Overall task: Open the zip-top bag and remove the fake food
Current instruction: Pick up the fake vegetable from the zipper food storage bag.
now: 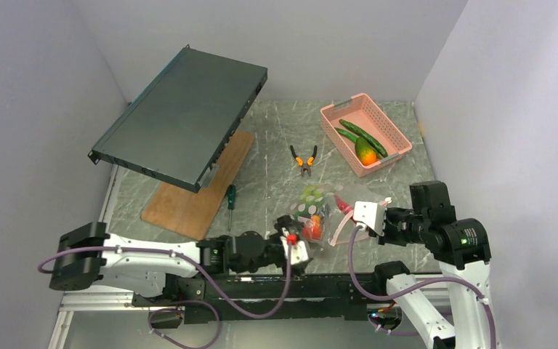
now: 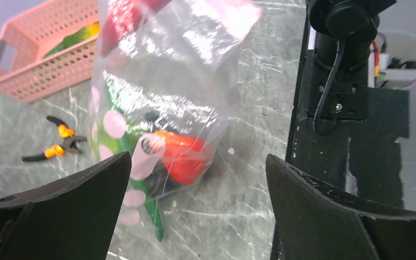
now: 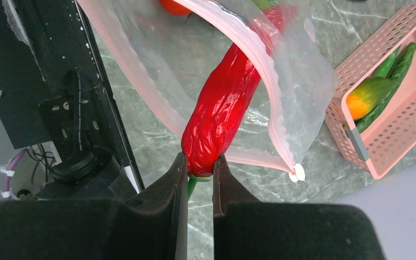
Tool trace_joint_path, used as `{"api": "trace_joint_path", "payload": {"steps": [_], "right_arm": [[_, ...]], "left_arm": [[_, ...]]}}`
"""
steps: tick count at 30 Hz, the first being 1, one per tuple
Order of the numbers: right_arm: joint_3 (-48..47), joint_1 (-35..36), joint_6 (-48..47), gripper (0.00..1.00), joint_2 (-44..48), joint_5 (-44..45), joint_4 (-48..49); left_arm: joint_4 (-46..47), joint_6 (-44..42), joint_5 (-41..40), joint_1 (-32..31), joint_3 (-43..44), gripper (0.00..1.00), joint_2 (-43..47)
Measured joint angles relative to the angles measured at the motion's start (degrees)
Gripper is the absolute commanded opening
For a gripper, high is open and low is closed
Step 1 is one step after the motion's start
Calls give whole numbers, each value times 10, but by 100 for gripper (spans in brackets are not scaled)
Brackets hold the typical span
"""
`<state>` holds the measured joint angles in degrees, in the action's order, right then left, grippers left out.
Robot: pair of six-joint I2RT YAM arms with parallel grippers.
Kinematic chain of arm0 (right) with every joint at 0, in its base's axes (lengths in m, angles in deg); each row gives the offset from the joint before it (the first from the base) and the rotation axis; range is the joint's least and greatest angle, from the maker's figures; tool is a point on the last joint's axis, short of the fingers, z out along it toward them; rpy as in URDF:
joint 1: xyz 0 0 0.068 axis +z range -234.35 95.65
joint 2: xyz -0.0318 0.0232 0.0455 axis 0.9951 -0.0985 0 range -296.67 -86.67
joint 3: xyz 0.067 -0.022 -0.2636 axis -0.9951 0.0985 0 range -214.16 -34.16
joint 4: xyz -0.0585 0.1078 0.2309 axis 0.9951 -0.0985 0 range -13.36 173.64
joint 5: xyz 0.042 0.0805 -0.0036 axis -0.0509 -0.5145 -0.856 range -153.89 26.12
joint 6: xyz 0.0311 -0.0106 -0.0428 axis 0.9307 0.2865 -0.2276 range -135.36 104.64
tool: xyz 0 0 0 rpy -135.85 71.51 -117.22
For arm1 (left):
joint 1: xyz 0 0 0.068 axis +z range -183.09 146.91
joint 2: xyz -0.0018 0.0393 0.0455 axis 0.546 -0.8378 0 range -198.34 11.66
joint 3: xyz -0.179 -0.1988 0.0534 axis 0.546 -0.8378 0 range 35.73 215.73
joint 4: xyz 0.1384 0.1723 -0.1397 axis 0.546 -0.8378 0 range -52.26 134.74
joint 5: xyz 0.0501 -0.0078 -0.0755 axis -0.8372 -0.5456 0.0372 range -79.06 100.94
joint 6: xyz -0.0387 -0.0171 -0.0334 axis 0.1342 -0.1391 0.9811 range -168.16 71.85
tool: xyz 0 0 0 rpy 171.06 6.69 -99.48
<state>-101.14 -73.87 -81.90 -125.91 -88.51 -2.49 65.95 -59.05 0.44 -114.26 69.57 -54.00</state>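
The clear zip-top bag [image 1: 318,211] lies at the near middle of the table, its pink zip mouth [image 3: 260,59] open toward my right gripper [image 3: 199,165]. That gripper is shut on the stem end of a long red pepper [image 3: 222,103], which lies halfway out of the mouth. The pepper also shows in the top view [image 1: 343,206]. My left gripper [image 2: 197,160] is open. The bag's lower end [image 2: 179,81], holding a red-orange piece [image 2: 187,157] and green pieces, sits just ahead between its fingers, not gripped.
A pink basket [image 1: 334,134] at the back right holds two cucumbers [image 3: 395,59] and a mango [image 3: 365,96]. Orange-handled pliers [image 1: 304,158] lie mid-table, a green screwdriver [image 1: 229,196] beside a wooden board [image 1: 189,196]. A dark flat panel [image 1: 182,116] leans over the back left.
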Motion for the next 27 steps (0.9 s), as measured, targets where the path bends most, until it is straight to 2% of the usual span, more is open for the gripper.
{"api": "trace_joint_path", "payload": {"steps": [4,8,11,13,16,19,27], "right_arm": [[4,-2,8,0,6,-2,-2],[5,-2,12,0,6,-5,-4],[6,-2,13,0,7,-7,-4],[8,-2,13,0,7,-9,-4],[10,-2,15,0,7,-10,-4],[10,-2,16,0,8,-10,-4],[9,-3,17,0,7,-12,-4]], "left_arm": [[22,-69,-54,-42,40,97,-71],[51,-106,-109,-59,74,73,-124],[64,-121,-141,-63,96,63,-150],[68,-122,-149,-64,106,51,-160],[68,-119,-149,-64,115,20,-162],[65,-115,-149,-64,123,0,-163],[14,-68,-174,-46,134,0,-167]]}}
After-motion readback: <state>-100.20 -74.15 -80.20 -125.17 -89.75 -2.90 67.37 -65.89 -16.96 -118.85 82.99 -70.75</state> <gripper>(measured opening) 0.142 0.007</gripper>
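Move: The near left end of the bag's pink zip rim hangs about 7 cm to the right of the open left hand, 1 cm ahead and nearly at its height; the red pepper's middle lies 10 cm right and 7 cm ahead. The orange-red vegetable in the bag is some 3 cm right, 4 cm ahead and 15 cm below. From the right hand, which already grips the pepper's stem end, that rim lies about 6 cm left, 5 cm back and 3 cm lower. The bag's near pink rim is what the left hand goes for: it moves about 5 cm to the right, rolling some 15 degrees and rising slightly, and shuts its wide-open fingers to pinch the film there. Then it carries the rim a little forward, down and back left, while the right hand stays almost still and keeps its grip on the red pepper's stem end. ##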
